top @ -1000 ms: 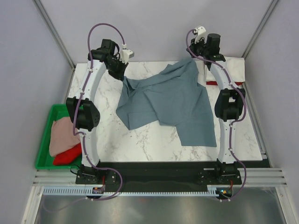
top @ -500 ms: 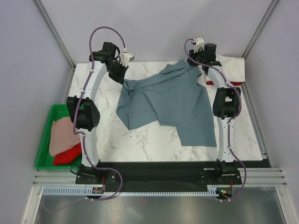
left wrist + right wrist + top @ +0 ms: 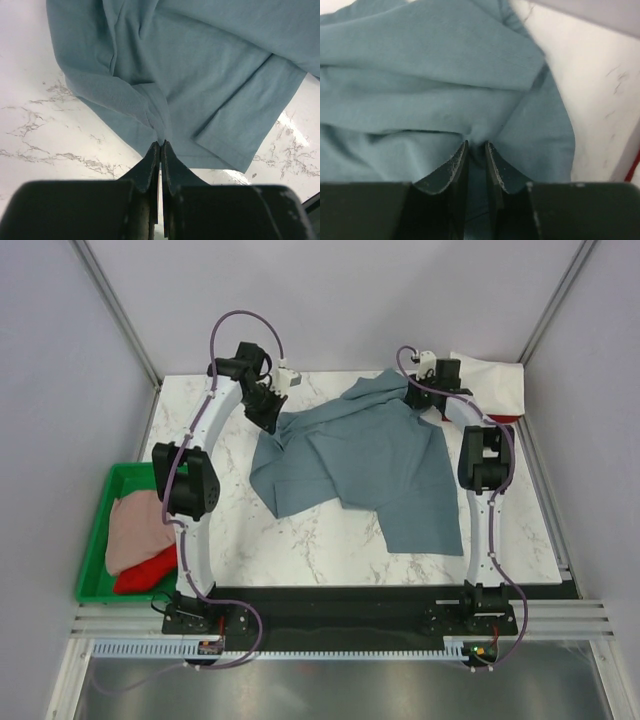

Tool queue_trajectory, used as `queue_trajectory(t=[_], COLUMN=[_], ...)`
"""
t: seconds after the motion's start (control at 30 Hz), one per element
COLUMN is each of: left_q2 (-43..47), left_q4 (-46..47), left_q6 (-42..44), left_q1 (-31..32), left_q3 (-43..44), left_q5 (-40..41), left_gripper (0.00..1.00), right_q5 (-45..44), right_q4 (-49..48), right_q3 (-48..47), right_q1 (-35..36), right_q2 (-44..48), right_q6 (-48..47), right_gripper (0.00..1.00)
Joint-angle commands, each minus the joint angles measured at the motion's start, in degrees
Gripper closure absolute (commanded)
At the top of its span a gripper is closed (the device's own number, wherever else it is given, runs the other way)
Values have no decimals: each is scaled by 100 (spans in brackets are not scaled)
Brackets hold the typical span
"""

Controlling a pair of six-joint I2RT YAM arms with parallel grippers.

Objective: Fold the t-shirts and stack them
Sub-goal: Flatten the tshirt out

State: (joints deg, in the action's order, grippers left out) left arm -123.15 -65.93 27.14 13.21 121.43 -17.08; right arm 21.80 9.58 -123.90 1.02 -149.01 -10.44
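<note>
A slate blue-grey t-shirt [image 3: 370,455] lies crumpled across the middle of the marble table. My left gripper [image 3: 272,415] is at its far-left corner. In the left wrist view, that gripper [image 3: 160,143] is shut, with the edge of the t-shirt [image 3: 200,65] pinched at the tips. My right gripper [image 3: 412,395] is low over the shirt's far-right corner. The right wrist view shows its jaws [image 3: 476,144] a little apart, around a bunched fold of the t-shirt [image 3: 430,60].
A white t-shirt [image 3: 490,380] lies at the back right corner with a strip of red cloth [image 3: 510,419] under it. A green tray [image 3: 95,540] off the table's left edge holds a pale pink shirt [image 3: 135,530] and a red one [image 3: 145,575].
The left gripper has moved right and nearer, carrying the shirt's corner with it. The right gripper has sunk onto the far-right corner, where its jaws have opened a little around the cloth.
</note>
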Motion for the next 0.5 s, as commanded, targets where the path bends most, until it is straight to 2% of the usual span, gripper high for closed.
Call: queue_trajectory(t=[0.0, 0.1, 0.13, 0.17, 0.27, 0.37, 0.4, 0.47], left_q2=[150, 598, 721, 905, 1135, 1355, 1416, 1417], left_q4=[-51, -51, -43, -51, -69, -104, -104, -104], left_q6=[64, 64, 64, 46, 46, 46, 38, 55], left_q1=[-20, -29, -29, -21, -20, -21, -20, -29], left_q3=[-118, -680, -943, -1067, -1402, -1534, -1552, -1543], left_q5=[-67, -225, -252, -287, -366, -410, -419, -463], left_gripper=[96, 97, 97, 97, 98, 98, 98, 98], right_q5=[385, 631, 658, 693, 922, 1238, 1134, 1054], right_q4=[956, 1379, 1388, 1423, 1966, 2854, 2926, 2743], right_q3=[705, 1822, 2182, 2847, 3676, 3855, 3821, 3488], right_q1=[39, 48, 56, 91, 135, 162, 153, 31], right_q2=[670, 1407, 1906, 2163, 2981, 3474, 3675, 3800], right_q6=[-90, -335, -475, -538, -749, -1091, -1101, -1023], right_gripper=[75, 77, 77, 77, 76, 74, 71, 70])
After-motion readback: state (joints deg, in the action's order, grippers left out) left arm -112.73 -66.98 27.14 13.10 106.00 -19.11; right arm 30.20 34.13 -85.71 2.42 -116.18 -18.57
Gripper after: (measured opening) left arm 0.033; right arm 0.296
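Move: My right fingertips are at the far right part of the t-shirt, slightly open and down at the cloth. The shirt's middle lies about 17 cm back and 18 cm left of them, its near right corner some 45 cm back and 16 cm right, and the white pile about 24 cm right and 4 cm farther out. From my left hand, pinching the shirt's other side, the shirt's middle is some 26 cm right, 5 cm back and 13 cm below. I sweep my right hand fast straight back towards my base, about 23 cm and nearly level, its part-open fingertips dragging the cloth as they tip some 25 degrees steeper and turn a little counter-clockwise. My left hand keeps its pinch and follows back about 6 cm, dipping slightly and rising again. ##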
